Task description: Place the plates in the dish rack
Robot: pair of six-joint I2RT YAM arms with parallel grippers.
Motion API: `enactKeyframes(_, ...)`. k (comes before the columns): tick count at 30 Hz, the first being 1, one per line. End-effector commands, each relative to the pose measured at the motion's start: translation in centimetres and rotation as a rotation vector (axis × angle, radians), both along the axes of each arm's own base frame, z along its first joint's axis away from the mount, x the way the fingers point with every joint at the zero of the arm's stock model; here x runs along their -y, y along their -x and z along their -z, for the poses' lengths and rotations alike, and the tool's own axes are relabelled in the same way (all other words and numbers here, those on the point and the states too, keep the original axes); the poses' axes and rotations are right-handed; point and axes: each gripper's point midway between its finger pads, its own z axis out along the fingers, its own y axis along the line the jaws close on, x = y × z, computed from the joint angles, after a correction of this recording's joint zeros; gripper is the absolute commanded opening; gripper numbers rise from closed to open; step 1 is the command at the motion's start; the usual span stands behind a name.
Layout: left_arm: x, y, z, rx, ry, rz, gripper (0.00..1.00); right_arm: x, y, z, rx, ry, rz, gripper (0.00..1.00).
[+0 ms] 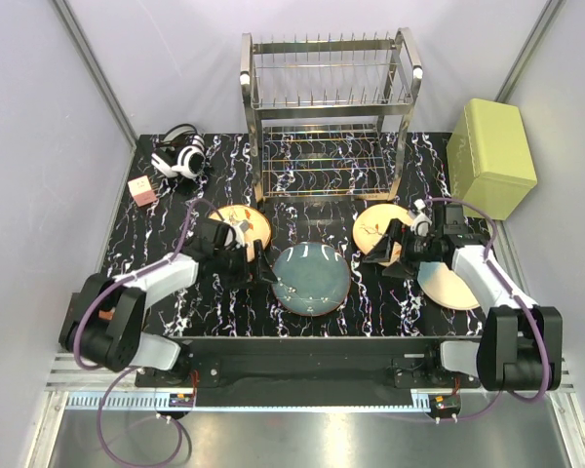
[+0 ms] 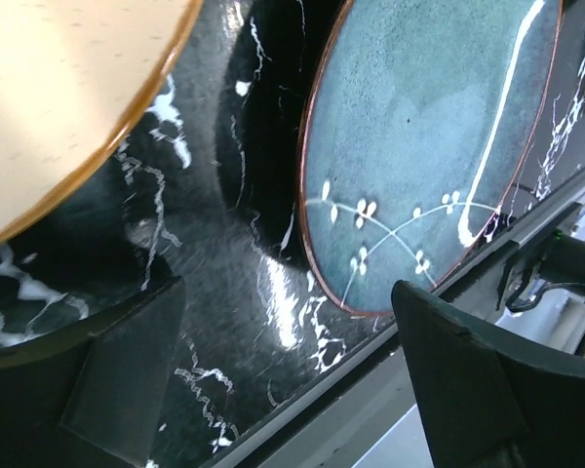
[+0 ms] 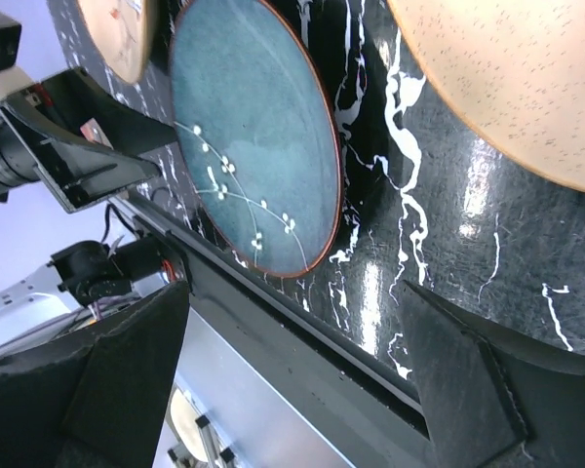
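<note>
The teal plate (image 1: 312, 278) lies flat at the table's front centre; it also shows in the left wrist view (image 2: 429, 146) and the right wrist view (image 3: 249, 136). One orange-peach plate (image 1: 249, 224) lies to its back left, another (image 1: 378, 226) to its back right. The cream plate (image 1: 450, 286) lies at the right, partly under my right arm. The dish rack (image 1: 327, 107) stands empty at the back. My left gripper (image 1: 260, 265) (image 2: 288, 375) is open and empty, low beside the teal plate's left rim. My right gripper (image 1: 378, 252) (image 3: 292, 385) is open and empty, right of the teal plate.
An olive-green box (image 1: 489, 156) stands at the back right. A black-and-white headset-like object (image 1: 180, 156) and a small pink cube (image 1: 142, 191) lie at the back left. The table's front edge (image 2: 370, 390) runs in front of both grippers.
</note>
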Motion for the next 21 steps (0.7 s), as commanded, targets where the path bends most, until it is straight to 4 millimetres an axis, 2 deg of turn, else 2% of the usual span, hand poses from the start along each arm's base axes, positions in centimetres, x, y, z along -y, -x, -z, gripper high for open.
enactKeyframes(1,2.3,-1.9,-1.2,0.027,0.094,-0.007,0.90,-0.2,-0.3,1.5,-0.035,0.048,0.019,0.94)
enactKeyframes(7,3.8,-3.5,-1.2,0.003,0.154,-0.021,0.79,-0.1,-0.1,3.5,-0.103,0.066,0.020,0.94)
enactKeyframes(10,4.4,-3.8,-1.5,-0.005,0.166,-0.014,0.66,-0.2,-0.1,4.0,-0.127,0.054,0.013,0.94)
enactKeyframes(11,4.5,-3.7,-1.5,-0.009,0.169,-0.010,0.58,-0.3,-0.1,4.1,-0.129,0.053,0.011,0.94)
enactKeyframes(14,4.5,-3.6,-1.2,-0.016,0.174,-0.024,0.45,-0.3,-0.2,4.8,-0.148,0.056,0.009,0.94)
enactKeyframes(17,4.5,-3.4,-0.7,-0.019,0.181,-0.035,0.40,-0.4,-0.2,5.3,-0.162,0.052,0.002,0.94)
enactKeyframes(21,4.7,-3.2,-0.4,-0.017,0.187,-0.020,0.34,-1.6,0.2,6.2,-0.173,0.025,-0.054,0.93)
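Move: The blue plate's middle is about 10 cm to the left hand's right, 1 cm nearer the bases and 3 cm lower; its near rim lies just beyond the open fingers. The left cream plate is some 9 cm ahead and 5 cm left of that hand. From the right hand the blue plate lies about 13 cm left, 3 cm back and 9 cm below, with the right cream plate some 7 cm ahead and 1 cm right. Rightward and forward, about 4.5 cm in all and almost level after a small initial dip, the left hand slides in at the blue plate's left rim and closes its fingers from wide open to about a third, one on each side of the rim. Meanwhile the right hand sinks nearly 6 cm between the blue and right cream plates, tipping some 10 degrees further down, fingers kept wide open. ##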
